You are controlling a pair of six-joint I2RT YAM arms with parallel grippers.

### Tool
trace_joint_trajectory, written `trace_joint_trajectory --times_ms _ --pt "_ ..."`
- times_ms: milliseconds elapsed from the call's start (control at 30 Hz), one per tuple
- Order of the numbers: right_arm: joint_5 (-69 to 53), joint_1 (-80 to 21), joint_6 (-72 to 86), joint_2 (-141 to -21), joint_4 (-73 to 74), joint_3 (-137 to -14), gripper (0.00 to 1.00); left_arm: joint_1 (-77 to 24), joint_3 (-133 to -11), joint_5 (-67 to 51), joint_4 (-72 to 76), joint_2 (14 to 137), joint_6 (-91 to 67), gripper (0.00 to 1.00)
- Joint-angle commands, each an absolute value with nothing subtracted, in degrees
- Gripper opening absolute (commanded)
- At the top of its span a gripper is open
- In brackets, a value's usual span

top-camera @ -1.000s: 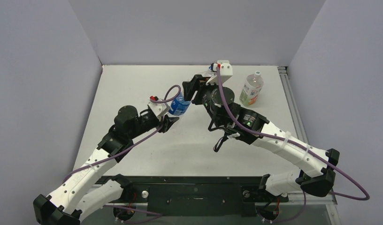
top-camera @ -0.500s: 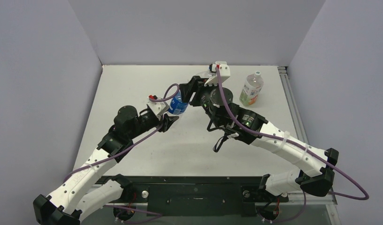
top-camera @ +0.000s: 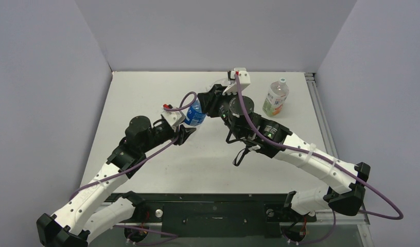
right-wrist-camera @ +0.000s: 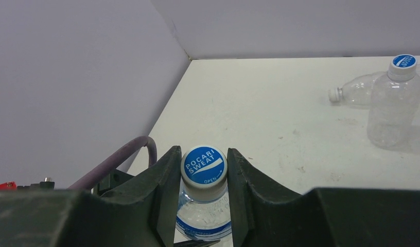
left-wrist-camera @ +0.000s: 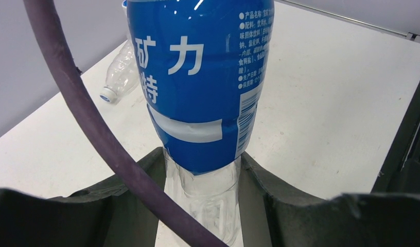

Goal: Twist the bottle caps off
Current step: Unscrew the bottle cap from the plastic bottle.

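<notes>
My left gripper (left-wrist-camera: 203,206) is shut on the clear bottom part of the blue-labelled bottle (left-wrist-camera: 203,77) and holds it tilted above the table; in the top view this bottle (top-camera: 195,116) sits between the two arms. Its blue bottle cap (right-wrist-camera: 204,165), printed POCARI SWEAT, is pinched between the fingers of my right gripper (right-wrist-camera: 204,170), which is shut on it. A plain bottle (right-wrist-camera: 393,103) stands upright with a blue cap (right-wrist-camera: 404,61). Behind it lies another plain bottle (right-wrist-camera: 352,90), also in the left wrist view (left-wrist-camera: 120,72).
A wider bottle with an orange-and-green label (top-camera: 275,98) stands at the back right of the white table (top-camera: 146,92). Grey walls enclose the table on three sides. A purple cable (left-wrist-camera: 89,118) loops across the left wrist view.
My right gripper has slid left onto the blue-labelled bottle's cap and closed on it. The left gripper and the bottle have stayed put.
</notes>
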State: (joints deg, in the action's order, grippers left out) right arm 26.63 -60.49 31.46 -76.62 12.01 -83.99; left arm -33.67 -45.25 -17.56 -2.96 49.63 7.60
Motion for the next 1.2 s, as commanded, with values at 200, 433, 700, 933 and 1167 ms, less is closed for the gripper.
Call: trace_joint_trajectory --times_ms 200,433,700,933,1167 --pt "-3.34 -53.62 25.43 -66.33 1.44 -74.54 0.00 -32.88 -48.72 -37.16 -4.72 47.13 0.84 0.00" --pt "-16.99 -51.40 21.03 -57.46 -3.17 -67.33 0.00 -32.74 -49.58 -52.39 -4.89 47.45 -4.30 0.00" --pt "-22.24 -48.69 23.45 -56.15 -6.09 -64.31 0.08 -32.69 -50.34 -54.85 -3.90 48.96 -6.82 0.00" --pt "0.51 -50.38 24.60 -56.04 -0.94 -68.68 0.64 -32.96 -49.17 -37.58 -5.47 49.12 1.69 0.00" --pt "24.16 -59.50 23.20 -61.77 4.66 -76.62 0.71 -34.38 -47.18 -17.35 -2.02 49.00 8.15 0.00"
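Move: In the right fingers already is the cap, gripped at the hand point, its bottle hanging below. From the left hand, which holds the bottle low down, the cap lies about 13 cm above, 3 cm to the right and 1 cm ahead. The standing empty bottle is roughly 25 cm ahead of the right hand, 11 cm to its right and 14 cm lower; the lying bottle is some 31 cm ahead, 9 cm right and 20 cm lower. Twisting against each other, both hands draw back together about 10 cm and a little right, the right turning the gripped cap counter-clockwise some 35 degrees while the left turns the bottle clockwise about 30. The right fingers then open wide and let go; both hands come forward again some 4 cm, partly unwinding, the right rising slightly above the cap while the left keeps its grip. ##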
